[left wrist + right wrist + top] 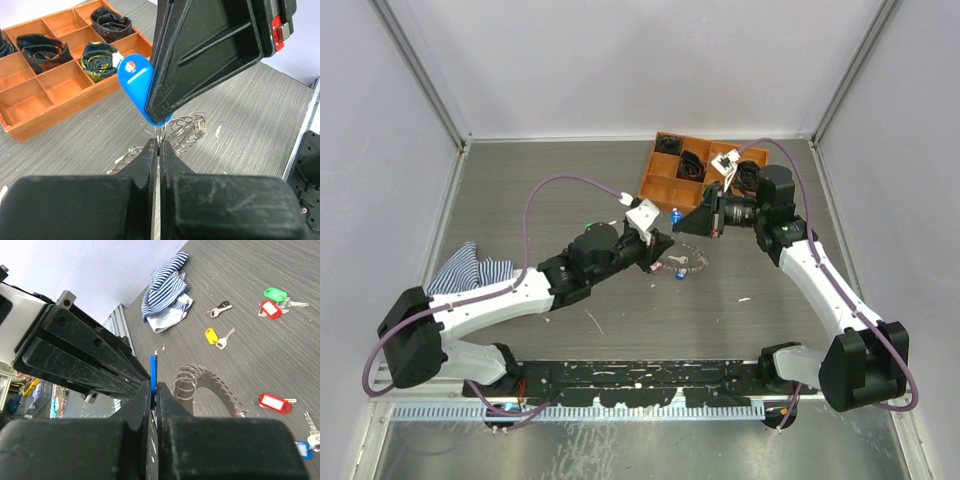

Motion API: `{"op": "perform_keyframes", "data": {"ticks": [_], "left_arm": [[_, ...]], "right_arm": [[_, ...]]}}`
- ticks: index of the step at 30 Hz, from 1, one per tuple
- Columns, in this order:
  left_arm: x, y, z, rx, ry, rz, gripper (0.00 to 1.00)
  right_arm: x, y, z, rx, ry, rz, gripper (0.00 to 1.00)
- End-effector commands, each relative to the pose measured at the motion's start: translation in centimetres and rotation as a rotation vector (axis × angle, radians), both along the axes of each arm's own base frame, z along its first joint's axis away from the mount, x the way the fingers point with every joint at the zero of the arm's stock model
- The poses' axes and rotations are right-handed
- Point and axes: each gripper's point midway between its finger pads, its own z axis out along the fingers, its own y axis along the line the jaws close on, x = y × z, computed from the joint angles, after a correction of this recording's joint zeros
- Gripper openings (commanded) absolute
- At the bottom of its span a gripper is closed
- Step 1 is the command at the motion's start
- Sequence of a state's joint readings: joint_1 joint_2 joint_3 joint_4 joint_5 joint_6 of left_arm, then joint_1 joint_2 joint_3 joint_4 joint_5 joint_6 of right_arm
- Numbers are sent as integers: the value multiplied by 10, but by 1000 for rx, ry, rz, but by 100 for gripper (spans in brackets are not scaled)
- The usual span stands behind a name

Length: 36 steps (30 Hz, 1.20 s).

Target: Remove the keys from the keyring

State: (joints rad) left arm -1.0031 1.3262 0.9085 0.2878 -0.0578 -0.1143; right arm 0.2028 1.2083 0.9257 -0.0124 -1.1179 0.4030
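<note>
The keyring (694, 262) hangs from my left gripper above the table; its linked rim also shows in the left wrist view (187, 127) and the right wrist view (202, 385). My right gripper (698, 228) (154, 387) is shut on the blue tag (152, 367) of a key, held just above the ring. The same blue tag (134, 82) shows in the left wrist view. My left gripper (660, 250) (159, 142) is shut on a small ring link (160, 132) hanging right under that tag. The two grippers nearly touch, tip to tip.
Loose keys lie on the table: green tag (274, 292), red tag (270, 308), yellow tag (212, 334), a black-headed key (220, 309), another red tag (273, 402). An orange compartment tray (665, 185) with rolled-up dark patterned cloths stands behind. The striped cloth (470, 268) lies at the left.
</note>
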Motion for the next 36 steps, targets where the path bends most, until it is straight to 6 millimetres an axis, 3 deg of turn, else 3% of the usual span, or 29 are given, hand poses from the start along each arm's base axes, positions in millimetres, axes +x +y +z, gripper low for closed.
{"op": "perform_keyframes", "data": {"ticks": [1,4,10,17,25,32,36], "left_arm": [[-3,4,30,-75,-81,-39,0],[-7,12,45,-112,-111,-42,0],[-10,12,50,-125,-116,-73,0],[-8,6,45,-138,-102,-86,0],[4,22,25,-144,0,-24,0],[15,44,6,-195,256,36,0],[22,60,-2,-214,432,90,0]], "right_arm": [[10,-11,27,-15,-137,-63,1],[19,-17,15,-54,-140,-108,1],[22,-19,-5,-93,-148,-117,1],[17,-12,-7,-43,-130,-86,1],[24,-32,-16,-100,-211,-144,1],[35,-55,-83,-291,-333,-195,1],[37,-59,-108,-347,-320,-167,3]]}}
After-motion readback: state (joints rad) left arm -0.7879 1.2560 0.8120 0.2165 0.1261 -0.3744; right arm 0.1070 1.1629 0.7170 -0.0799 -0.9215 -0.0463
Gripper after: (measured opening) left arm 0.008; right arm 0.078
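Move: Just ahead of the left fingertips, about 3 cm forward, 1 cm right and 3 cm higher, is the held blue tag in the right gripper. The keyring hangs from the left fingers, its middle roughly 1 cm back, 2 cm right and 6 cm down. From the right hand the held tag is 1 cm forward and 1 cm up; on the table some 22 cm below, the loose blue tag lies 4 cm ahead, 2 cm right, and the red tag 6 cm ahead, 3 cm left. Drawing apart with both grippers still shut, one on the keyring, one on the blue tag: the right hand first eases a few centimetres down, forward and right while the left lifts about 1 cm. After a near pause, the right drops away, ending some 10 cm lower and 5 cm to the right, fingers tipping down about 15 degrees, as the left swings 5 cm left and sinks, its wrist turning. ##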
